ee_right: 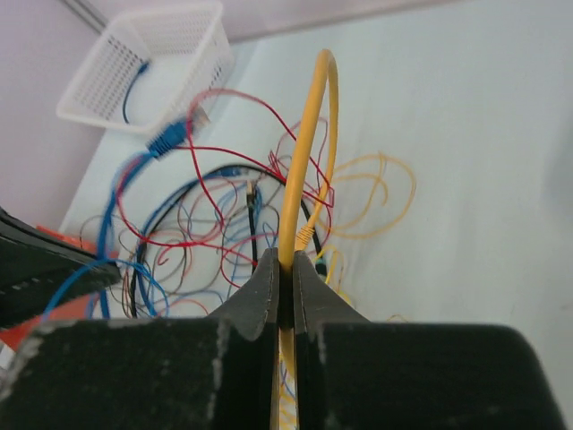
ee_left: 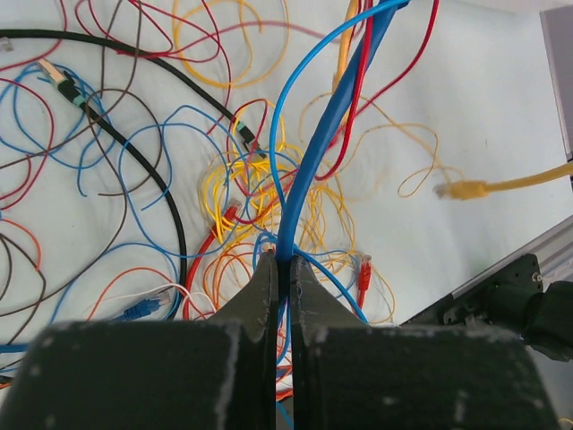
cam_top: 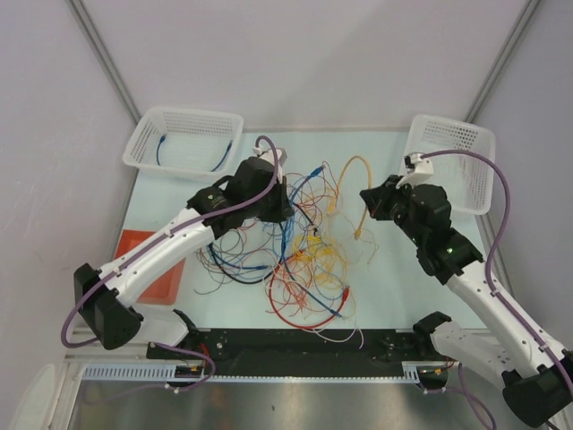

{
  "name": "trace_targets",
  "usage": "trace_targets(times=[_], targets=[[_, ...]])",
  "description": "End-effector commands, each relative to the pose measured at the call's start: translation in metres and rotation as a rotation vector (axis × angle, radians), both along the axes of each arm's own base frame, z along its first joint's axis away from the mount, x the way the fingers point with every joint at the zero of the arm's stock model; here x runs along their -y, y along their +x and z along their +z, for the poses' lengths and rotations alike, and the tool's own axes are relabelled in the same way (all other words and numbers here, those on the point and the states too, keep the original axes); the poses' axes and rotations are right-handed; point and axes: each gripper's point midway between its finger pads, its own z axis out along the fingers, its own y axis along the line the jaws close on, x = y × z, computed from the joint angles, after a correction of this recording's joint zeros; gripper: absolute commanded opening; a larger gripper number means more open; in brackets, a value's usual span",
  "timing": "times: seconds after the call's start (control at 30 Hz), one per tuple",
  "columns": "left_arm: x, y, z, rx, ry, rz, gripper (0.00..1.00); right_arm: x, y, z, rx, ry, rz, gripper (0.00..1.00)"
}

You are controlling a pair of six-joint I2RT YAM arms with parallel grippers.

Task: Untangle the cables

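The cables [cam_top: 304, 255] lie in a tangled heap of red, blue, yellow, orange and black wires in the middle of the pale table. My left gripper [cam_top: 286, 208] [ee_left: 285, 260] hangs over the heap's left part, shut on a thick blue cable [ee_left: 327, 125] that runs up and away from its tips. To the right of the heap my right gripper [cam_top: 365, 197] [ee_right: 286, 257] is shut on a thick yellow cable [ee_right: 309, 143], which arches upward [cam_top: 354, 166]. A blue plug tip [ee_right: 170, 139] stands raised at the left of the right wrist view.
A white mesh basket [cam_top: 143, 148] at the back left holds a blue cable. Another white basket [cam_top: 448, 143] stands at the back right. A red tray [cam_top: 143, 246] lies at the left edge. A black rail [cam_top: 295, 345] runs along the near edge.
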Motion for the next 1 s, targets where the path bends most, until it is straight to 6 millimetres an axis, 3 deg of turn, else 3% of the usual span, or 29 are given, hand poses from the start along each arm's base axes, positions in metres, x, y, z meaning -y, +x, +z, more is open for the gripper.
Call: trace_targets(times=[0.0,0.27,0.37,0.43,0.53,0.57,0.63,0.8,0.87,0.97], targets=[[-0.009,0.011,0.06,0.147,-0.099,0.054,0.0,-0.013,-0.011,-0.01,-0.047,0.013,0.064,0.0],[-0.02,0.023,0.116,0.271,-0.17,0.134,0.0,-0.027,-0.028,-0.026,-0.079,-0.037,0.121,0.0],[-0.029,0.029,0.131,0.321,-0.146,0.166,0.0,-0.023,-0.034,-0.02,-0.056,-0.036,0.112,0.0],[-0.039,0.035,0.131,0.333,-0.1,0.199,0.0,-0.021,-0.037,-0.005,-0.012,-0.012,0.112,0.0],[-0.055,0.044,0.113,0.311,-0.004,0.241,0.01,-0.014,-0.046,0.032,0.071,0.03,0.111,0.0],[-0.058,0.045,0.108,0.301,0.009,0.247,0.01,-0.011,-0.05,0.052,0.109,0.049,0.112,0.0],[-0.064,0.045,0.096,0.287,0.028,0.259,0.01,-0.007,-0.056,0.071,0.141,0.058,0.115,0.0],[-0.066,0.044,0.081,0.265,0.028,0.261,0.0,-0.004,-0.075,0.125,0.248,0.123,0.161,0.0],[-0.064,0.043,0.08,0.256,0.018,0.255,0.0,-0.004,-0.075,0.13,0.253,0.12,0.167,0.0],[-0.064,0.041,0.091,0.271,-0.009,0.252,0.0,-0.005,-0.068,0.106,0.178,0.059,0.149,0.0]])
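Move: My left hand grips a blue cable and my right a yellow one. The yellow coils in the tangle lie about 8 cm right of my left hand, 2 cm back and 22 cm below; from my right hand they're 7 cm left, 4 cm back and 28 cm down. From the left hand, the black plug lies 5 cm ahead and 7 cm right, the blue cable's lower plug 16 cm back and 12 cm right, and the left white bin 32 cm ahead and 27 cm left. I keep both grips shut and draw the two cables apart, up out of the tangle. My left hand climbs about 10 cm while easing forward, swings left towards the left bin and sinks a little, fingertips tipping up and turning counter-clockwise. My right dips slightly, going back and left, then lifts the yellow cable some 14 cm while still backing off, its fingers tilting upward. ##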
